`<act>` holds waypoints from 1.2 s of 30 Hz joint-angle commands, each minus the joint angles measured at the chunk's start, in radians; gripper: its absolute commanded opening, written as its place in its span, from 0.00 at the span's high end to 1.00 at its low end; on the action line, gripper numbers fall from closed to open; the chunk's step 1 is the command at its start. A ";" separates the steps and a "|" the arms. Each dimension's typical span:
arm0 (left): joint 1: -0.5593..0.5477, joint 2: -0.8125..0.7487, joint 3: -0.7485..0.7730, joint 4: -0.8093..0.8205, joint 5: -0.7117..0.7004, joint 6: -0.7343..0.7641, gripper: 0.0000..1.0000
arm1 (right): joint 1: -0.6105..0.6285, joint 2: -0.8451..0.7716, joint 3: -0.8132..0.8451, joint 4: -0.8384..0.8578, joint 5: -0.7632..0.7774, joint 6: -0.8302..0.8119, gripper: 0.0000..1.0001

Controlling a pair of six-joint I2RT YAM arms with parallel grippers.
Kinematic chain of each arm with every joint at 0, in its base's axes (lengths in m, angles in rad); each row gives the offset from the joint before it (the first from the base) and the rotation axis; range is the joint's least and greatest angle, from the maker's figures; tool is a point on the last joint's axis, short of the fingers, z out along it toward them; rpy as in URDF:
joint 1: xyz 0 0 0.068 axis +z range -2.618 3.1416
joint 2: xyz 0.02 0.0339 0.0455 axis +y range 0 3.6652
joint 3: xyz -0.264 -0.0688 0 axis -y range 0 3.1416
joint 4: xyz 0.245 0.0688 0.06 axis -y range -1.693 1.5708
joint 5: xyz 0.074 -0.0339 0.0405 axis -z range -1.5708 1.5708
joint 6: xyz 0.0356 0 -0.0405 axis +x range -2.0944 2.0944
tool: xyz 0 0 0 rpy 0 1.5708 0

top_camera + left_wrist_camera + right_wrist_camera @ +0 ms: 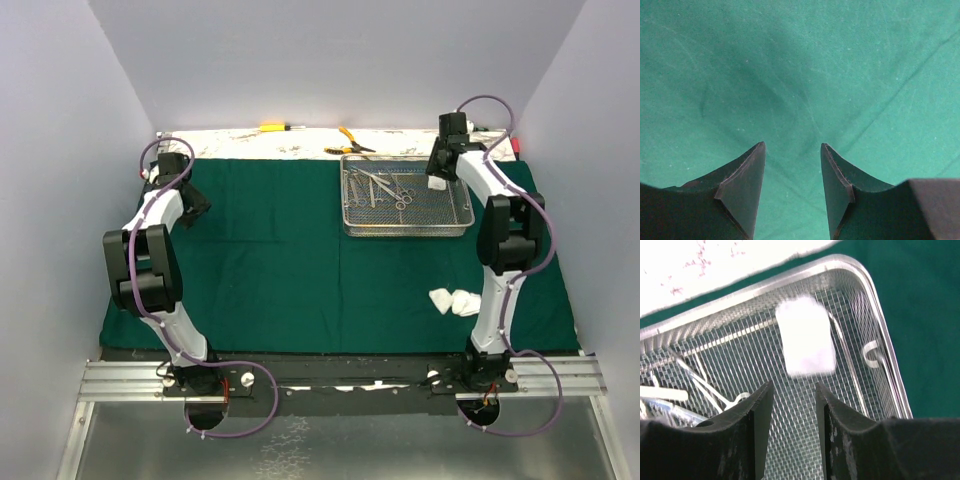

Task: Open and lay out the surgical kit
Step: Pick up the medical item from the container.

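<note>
The dark green cloth [270, 260] lies spread flat over the table. On its far right stands the wire-mesh steel tray [405, 233] with several silver clamps [385, 188] inside. My right gripper [437, 172] hangs over the tray's right end, open with nothing between its fingers. A white gauze roll [806, 337] shows, blurred, on the mesh just beyond its fingertips [794, 384], near the tray rim [885, 330]. Two more gauze rolls [455, 301] lie on the cloth by the right arm. My left gripper [195, 205] is open low over bare cloth [790, 75] at the far left.
A yellow-handled screwdriver [272, 127] and yellow-handled pliers [345, 140] lie on the white strip [230, 143] behind the cloth. Pale walls close in the back and both sides. A tray handle loop [872, 352] sits at the tray's right wall.
</note>
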 commanded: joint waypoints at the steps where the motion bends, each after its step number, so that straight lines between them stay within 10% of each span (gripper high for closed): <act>1: -0.004 0.063 0.044 -0.001 -0.001 0.015 0.50 | -0.009 0.121 0.120 0.106 0.034 -0.142 0.57; 13: -0.004 0.130 0.068 -0.009 0.006 0.018 0.50 | -0.038 0.262 0.167 0.034 -0.093 -0.190 0.58; 26: -0.004 0.182 0.119 -0.035 0.018 0.049 0.50 | -0.043 0.255 0.151 0.007 -0.128 -0.211 0.98; 36: -0.004 0.181 0.145 -0.054 0.057 0.076 0.50 | -0.042 0.076 0.121 -0.084 -0.188 -0.161 0.99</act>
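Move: The white gauze in the container lies roughly 5 cm ahead of my right hand, a centimetre to its right and 6 cm below it. Left of the gauze by about 14 cm, and a centimetre or two nearer me, are the scissors; the container's right wall stands some 8 cm to the gauze's right, level with it. From my left hand the gauze is about 14 cm ahead, 64 cm to the right and 4 cm lower. With my right fingers still open I reach about 4 cm forward, sink some 6 cm into the container onto the gauze, and turn the hand roughly 10 degrees counter-clockwise. There I stop and shut the fingers, pinching the gauze, then draw slightly back and up with it. My empty left hand sinks about 4 cm over the drape, easing a little forward. ##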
